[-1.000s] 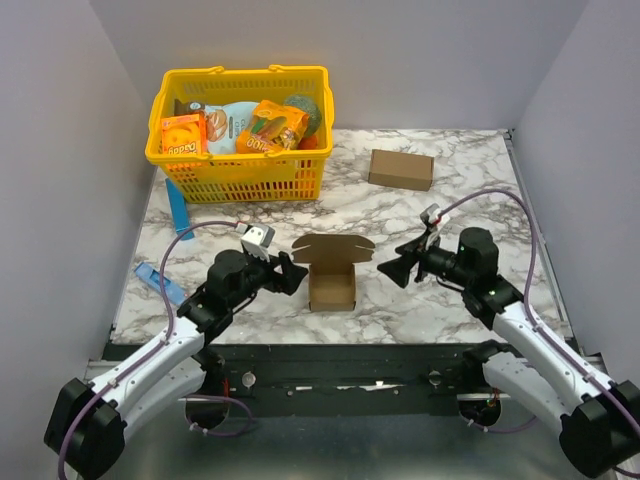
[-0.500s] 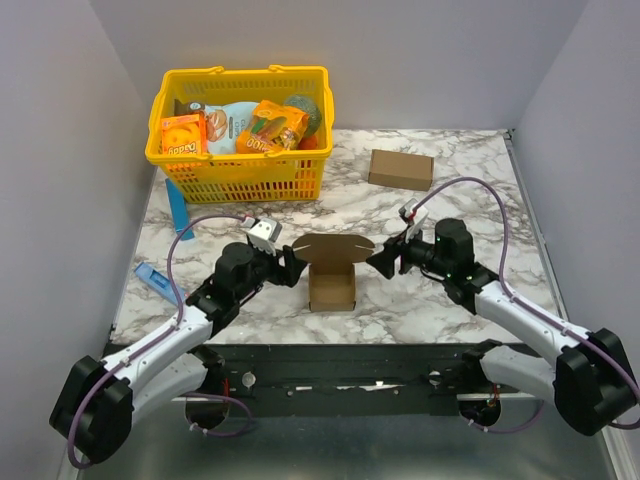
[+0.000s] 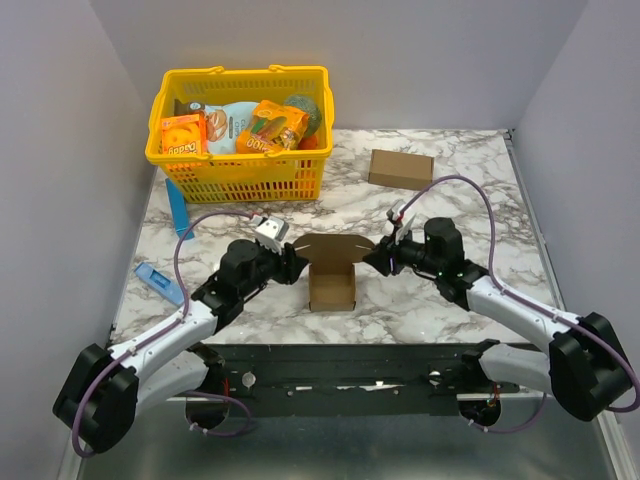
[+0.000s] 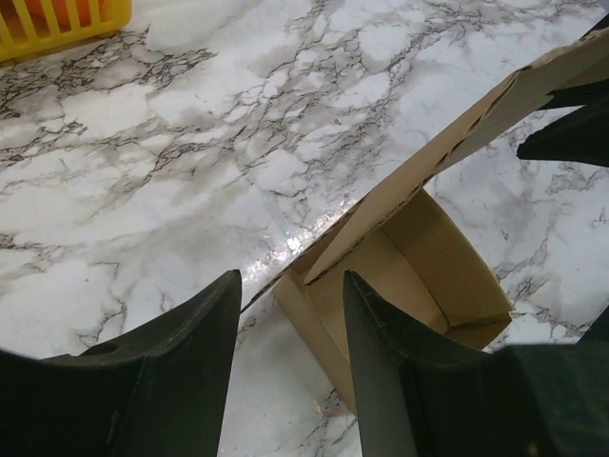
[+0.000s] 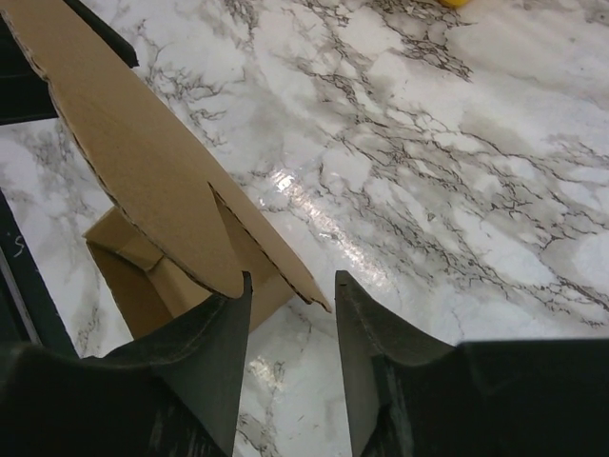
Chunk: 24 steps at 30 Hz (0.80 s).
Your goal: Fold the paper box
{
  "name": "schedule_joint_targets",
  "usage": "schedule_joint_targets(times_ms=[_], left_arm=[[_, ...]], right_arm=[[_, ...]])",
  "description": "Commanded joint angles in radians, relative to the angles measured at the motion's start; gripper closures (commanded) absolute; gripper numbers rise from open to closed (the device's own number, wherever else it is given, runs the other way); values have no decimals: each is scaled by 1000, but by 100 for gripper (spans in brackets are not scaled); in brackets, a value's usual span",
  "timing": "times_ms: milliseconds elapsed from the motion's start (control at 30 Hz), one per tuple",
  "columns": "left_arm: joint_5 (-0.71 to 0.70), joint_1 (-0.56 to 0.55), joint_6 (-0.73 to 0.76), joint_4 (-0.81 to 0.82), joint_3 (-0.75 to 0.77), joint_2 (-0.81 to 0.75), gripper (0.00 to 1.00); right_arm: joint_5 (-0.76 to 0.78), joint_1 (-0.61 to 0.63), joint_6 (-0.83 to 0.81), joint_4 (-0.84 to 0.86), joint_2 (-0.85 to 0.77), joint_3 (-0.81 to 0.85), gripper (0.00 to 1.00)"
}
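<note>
The paper box (image 3: 332, 284) is a small brown carton standing open in the middle of the table, its lid flap (image 3: 335, 246) raised behind it. My left gripper (image 3: 296, 268) is at the box's left side. In the left wrist view its jaws (image 4: 290, 278) stand apart, with the lid's left side ear between the fingertips. My right gripper (image 3: 374, 260) is at the lid's right end. In the right wrist view it (image 5: 292, 276) is open, and the pointed tip of the lid's side ear (image 5: 309, 293) reaches in between the fingers.
A yellow basket (image 3: 240, 172) with orange snack boxes stands at the back left. A longer brown carton (image 3: 400, 168) lies at the back right. Two blue items (image 3: 178, 210) (image 3: 158, 281) lie along the left edge of the marble table (image 3: 450, 220).
Both grippers have moved inward to the two sides of the box, and both sets of jaws have narrowed. The box has not moved.
</note>
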Motion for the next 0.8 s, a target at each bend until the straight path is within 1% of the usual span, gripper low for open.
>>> schedule_joint_targets(times_ms=[0, 33, 67, 100, 133, 200, 233, 300, 367, 433, 500, 533, 567, 700, 733, 767], left_arm=[[27, -17, 17, 38, 32, 14, 49], [28, -21, 18, 39, 36, 23, 51], [28, -25, 18, 42, 38, 27, 54], [28, -28, 18, 44, 41, 32, 59], [28, -39, 18, 42, 44, 43, 62], [25, -50, 17, 55, 44, 54, 65], [24, -57, 17, 58, 46, 64, 67], [19, -76, 17, 70, 49, 72, 73], [8, -93, 15, 76, 52, 86, 76], [-10, -105, 11, 84, 52, 93, 82], [-22, -125, -11, 114, 46, 94, 84], [-32, -134, -16, 127, 41, 100, 85], [-65, -145, -28, 140, 39, 106, 86], [-121, -182, -52, 162, 53, 147, 92], [-122, -197, -57, 165, 55, 167, 94], [-153, -205, -63, 165, 65, 175, 95]], right_arm=[[29, 22, -17, 31, 15, 37, 57], [37, 26, -17, 31, 19, 37, 61], [43, 32, -18, 30, 21, 41, 63], [51, 35, -17, 27, 24, 43, 64], [63, 38, -17, 24, 27, 46, 68], [78, 50, -17, 21, 30, 49, 70], [89, 52, -17, 22, 32, 49, 73], [98, 59, -17, 24, 36, 51, 76], [114, 65, -17, 22, 39, 51, 81], [155, 73, -17, 18, 39, 55, 86], [175, 79, -12, 10, 36, 60, 88], [190, 82, -5, 8, 35, 63, 91], [212, 90, 1, 4, 33, 66, 92], [290, 127, 29, 5, 19, 69, 93], [330, 136, 32, 10, 16, 66, 93], [347, 148, 40, 11, 18, 64, 94]])
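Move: Just to the right of the left fingertips, some 2 cm over and 1 cm ahead at about their height, is the lid's left side flap; its right side flap lies about 2 cm left and 1 cm ahead of the right fingertips. Between the hands, the lid panel stands about 8 cm right of the left hand and 1 cm ahead. The box body's middle sits some 7 cm right of the left hand, 3 cm back and 7 cm below. Closing both half-open grippers almost shut, the two arms pinch the standing lid's side flaps, one hand on each side. The left hand meanwhile travels about 4 cm right and a little back and down, turning some 5 degrees clockwise; the right hand nearly holds its place, then eases 1.5 cm forward, also turning slightly clockwise. ##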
